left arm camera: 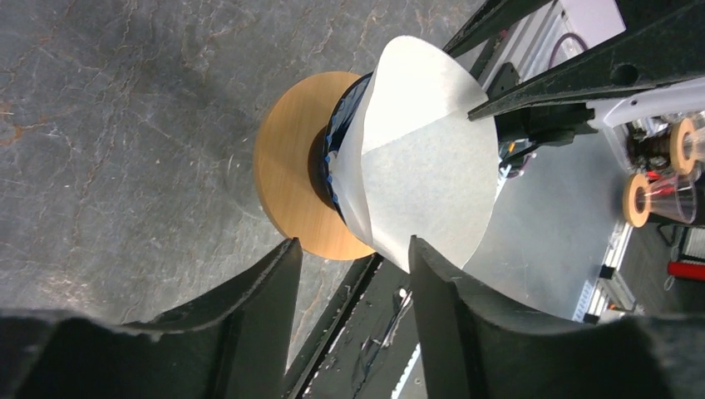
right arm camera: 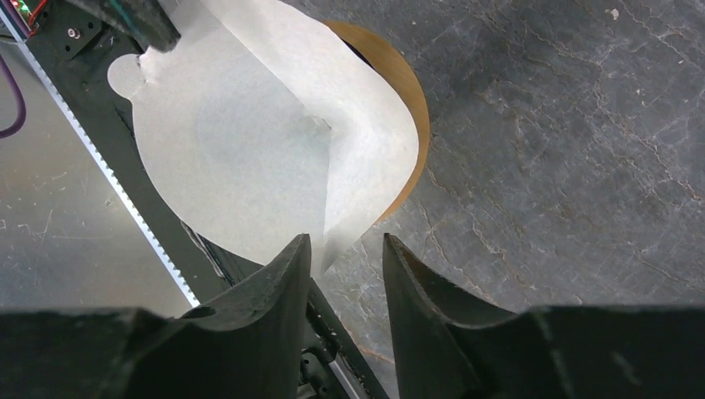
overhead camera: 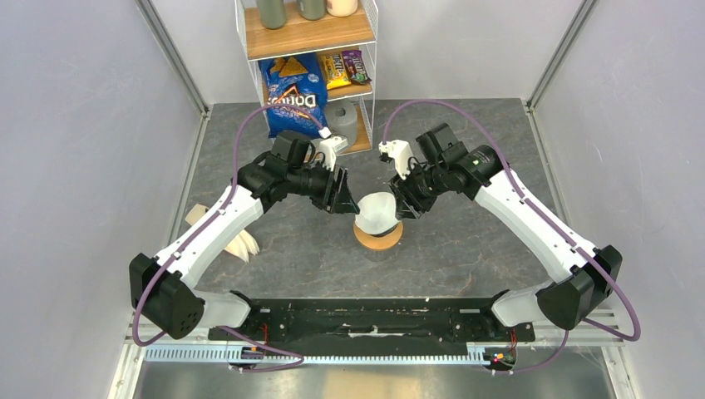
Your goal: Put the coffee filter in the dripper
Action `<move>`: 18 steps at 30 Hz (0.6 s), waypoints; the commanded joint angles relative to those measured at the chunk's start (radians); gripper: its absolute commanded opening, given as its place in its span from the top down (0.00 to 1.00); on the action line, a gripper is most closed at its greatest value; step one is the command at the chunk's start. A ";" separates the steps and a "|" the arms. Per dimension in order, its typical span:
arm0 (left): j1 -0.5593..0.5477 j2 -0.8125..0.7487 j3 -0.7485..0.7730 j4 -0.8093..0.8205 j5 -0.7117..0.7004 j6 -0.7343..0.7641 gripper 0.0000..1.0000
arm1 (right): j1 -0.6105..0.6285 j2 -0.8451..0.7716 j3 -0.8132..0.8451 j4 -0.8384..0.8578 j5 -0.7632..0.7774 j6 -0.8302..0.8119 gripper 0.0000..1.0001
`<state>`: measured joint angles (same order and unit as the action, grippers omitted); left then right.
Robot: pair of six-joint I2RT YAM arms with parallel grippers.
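Observation:
The white coffee filter stands as an opened cone with its point down in the dark blue dripper. The dripper rests on a round wooden ring, and the paper hides most of it. My left gripper is at the filter's left side and open. In the left wrist view one fingertip overlaps the paper's edge, with a bit of the paper just between the tips of the left gripper. My right gripper is at the filter's right side. The right gripper is open too. A corner of the filter dips just between its tips.
A wire shelf at the back holds a Doritos bag, candy bags and a grey canister. A bundle of cream paper filters lies at the left beside my left arm. The black base rail runs along the near edge.

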<state>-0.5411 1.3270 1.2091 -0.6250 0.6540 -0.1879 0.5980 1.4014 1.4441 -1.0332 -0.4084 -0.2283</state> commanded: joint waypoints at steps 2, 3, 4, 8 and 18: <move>-0.006 -0.004 0.055 -0.026 -0.035 0.055 0.29 | -0.003 -0.025 0.051 0.024 -0.017 0.005 0.52; -0.005 -0.007 0.065 -0.036 -0.044 0.059 0.23 | -0.004 -0.029 0.061 0.024 -0.019 0.009 0.49; -0.004 -0.011 0.077 -0.045 -0.052 0.065 0.19 | -0.003 -0.037 0.071 0.025 -0.022 0.014 0.46; 0.030 -0.020 0.144 -0.108 -0.074 0.074 0.10 | -0.004 -0.082 0.095 0.063 -0.018 0.039 0.33; 0.288 -0.068 0.372 -0.269 0.045 0.090 0.07 | -0.069 -0.199 0.144 0.204 0.066 0.141 0.04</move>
<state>-0.3340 1.2808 1.4525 -0.7872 0.6575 -0.1501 0.5720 1.2411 1.5421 -0.9207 -0.4015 -0.1486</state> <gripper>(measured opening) 0.922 0.933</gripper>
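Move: The coffee filter sits over the dripper between the hands. Its middle is about 6 cm to the right of the left hand point, 3 cm back and 3 cm below it. For the right hand it lies some 6 cm left, 2 cm back and 3 cm down. The dripper stands directly under the filter, roughly 4 cm lower, and the carafe's wooden collar is a couple of centimetres below that. Open both grippers nearly to full, bring the fingertips free of the filter's left and right rims and back both hands off. Raise the right gripper almost straight up about 10 cm, swinging its fingers up some 20 degrees; lift the left one about 8 cm while drawing it left and forward, away from the dripper. ##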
